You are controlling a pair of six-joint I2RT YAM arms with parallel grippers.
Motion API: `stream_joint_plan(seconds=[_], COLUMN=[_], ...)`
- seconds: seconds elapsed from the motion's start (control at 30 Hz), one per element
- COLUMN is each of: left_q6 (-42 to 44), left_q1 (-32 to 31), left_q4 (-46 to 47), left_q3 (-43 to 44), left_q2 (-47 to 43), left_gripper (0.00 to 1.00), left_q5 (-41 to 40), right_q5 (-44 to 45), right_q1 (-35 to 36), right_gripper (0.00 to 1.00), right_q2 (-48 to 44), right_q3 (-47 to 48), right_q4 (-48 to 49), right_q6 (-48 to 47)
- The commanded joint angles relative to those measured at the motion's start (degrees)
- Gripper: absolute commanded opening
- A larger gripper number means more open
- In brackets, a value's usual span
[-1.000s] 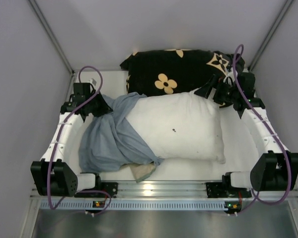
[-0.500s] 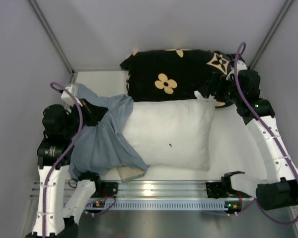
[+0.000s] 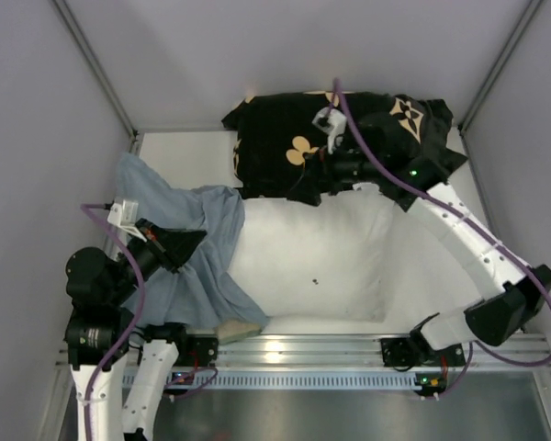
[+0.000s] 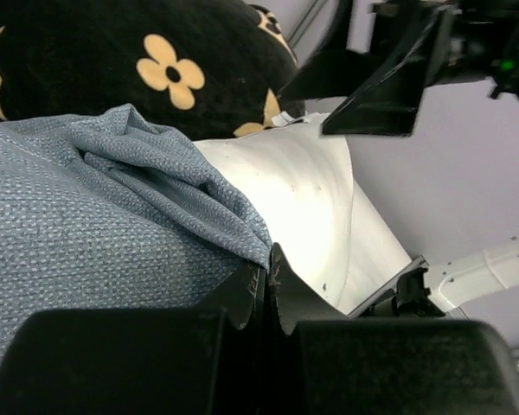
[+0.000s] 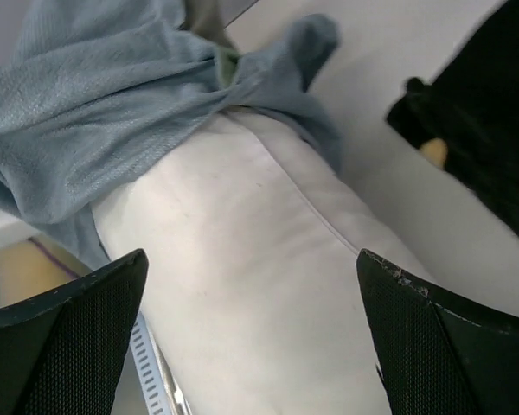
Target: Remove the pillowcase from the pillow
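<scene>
The grey-blue pillowcase (image 3: 179, 266) lies bunched over the left end of the white pillow (image 3: 321, 262), which is mostly bare. My left gripper (image 3: 195, 239) is shut on a fold of the pillowcase (image 4: 95, 216), and the cloth is pinched at the tips of the left gripper (image 4: 268, 259). Beyond that fold the pillow (image 4: 307, 190) shows. My right gripper (image 3: 323, 188) hovers open over the pillow's far edge. In the right wrist view the right gripper (image 5: 255, 337) spans bare pillow (image 5: 242, 285), with the pillowcase (image 5: 95, 112) further off.
A black pillow with tan flowers (image 3: 340, 138) lies along the back wall, just behind my right gripper. A tan cloth corner (image 3: 239, 329) pokes out beneath the pillowcase near the front rail (image 3: 294, 354). Grey walls close in the left, right and back.
My left gripper shut on the pillowcase and rose, lifting a fold of the cloth. My right gripper opened wide and swung left from the pillow's far right corner.
</scene>
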Motion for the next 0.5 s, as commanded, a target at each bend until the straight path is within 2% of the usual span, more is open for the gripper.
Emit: stream_joint_plan(seconds=[0.0, 0.13, 0.3, 0.47], left_q6=[-2.44, -2.88, -3.85, -3.85], left_q1=[0.13, 0.13, 0.13, 0.13], left_q4=[6.49, 5.44, 5.0, 5.08], left_q3=[0.6, 2.0, 0.96, 0.95], left_q2=[-4.16, -5.22, -6.01, -6.01], left_gripper=[0.0, 0.0, 0.0, 0.0], left_q5=[6.02, 7.07, 6.81, 6.99], right_q5=[-7.56, -10.2, -9.33, -3.98], right_q1=[7.91, 11.27, 16.7, 21.46], right_gripper=[0.99, 0.99, 0.99, 0.98], right_q2=[4.46, 7.37, 11.85, 13.17], right_q3=[4.79, 3.57, 2.53, -2.56], right_q4=[-1.47, -3.06, -7.89, -6.93], right_q6=[-9.65, -16.34, -21.0, -19.61])
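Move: The white pillow's left end lies about 10 cm back, 12 cm left and 13 cm below the open right hand. The black pillow's middle is some 22 cm ahead and 9 cm right of that hand; the loose pillowcase's middle is roughly 28 cm left and 8 cm back. From the left hand, already pinching the pillowcase's upper edge, the white pillow's end is about 13 cm right, 3 cm ahead and 15 cm lower. Right hand, open, goes left, down, back some 9 cm each astride pillow's end; left hand draws pillowcase back. ##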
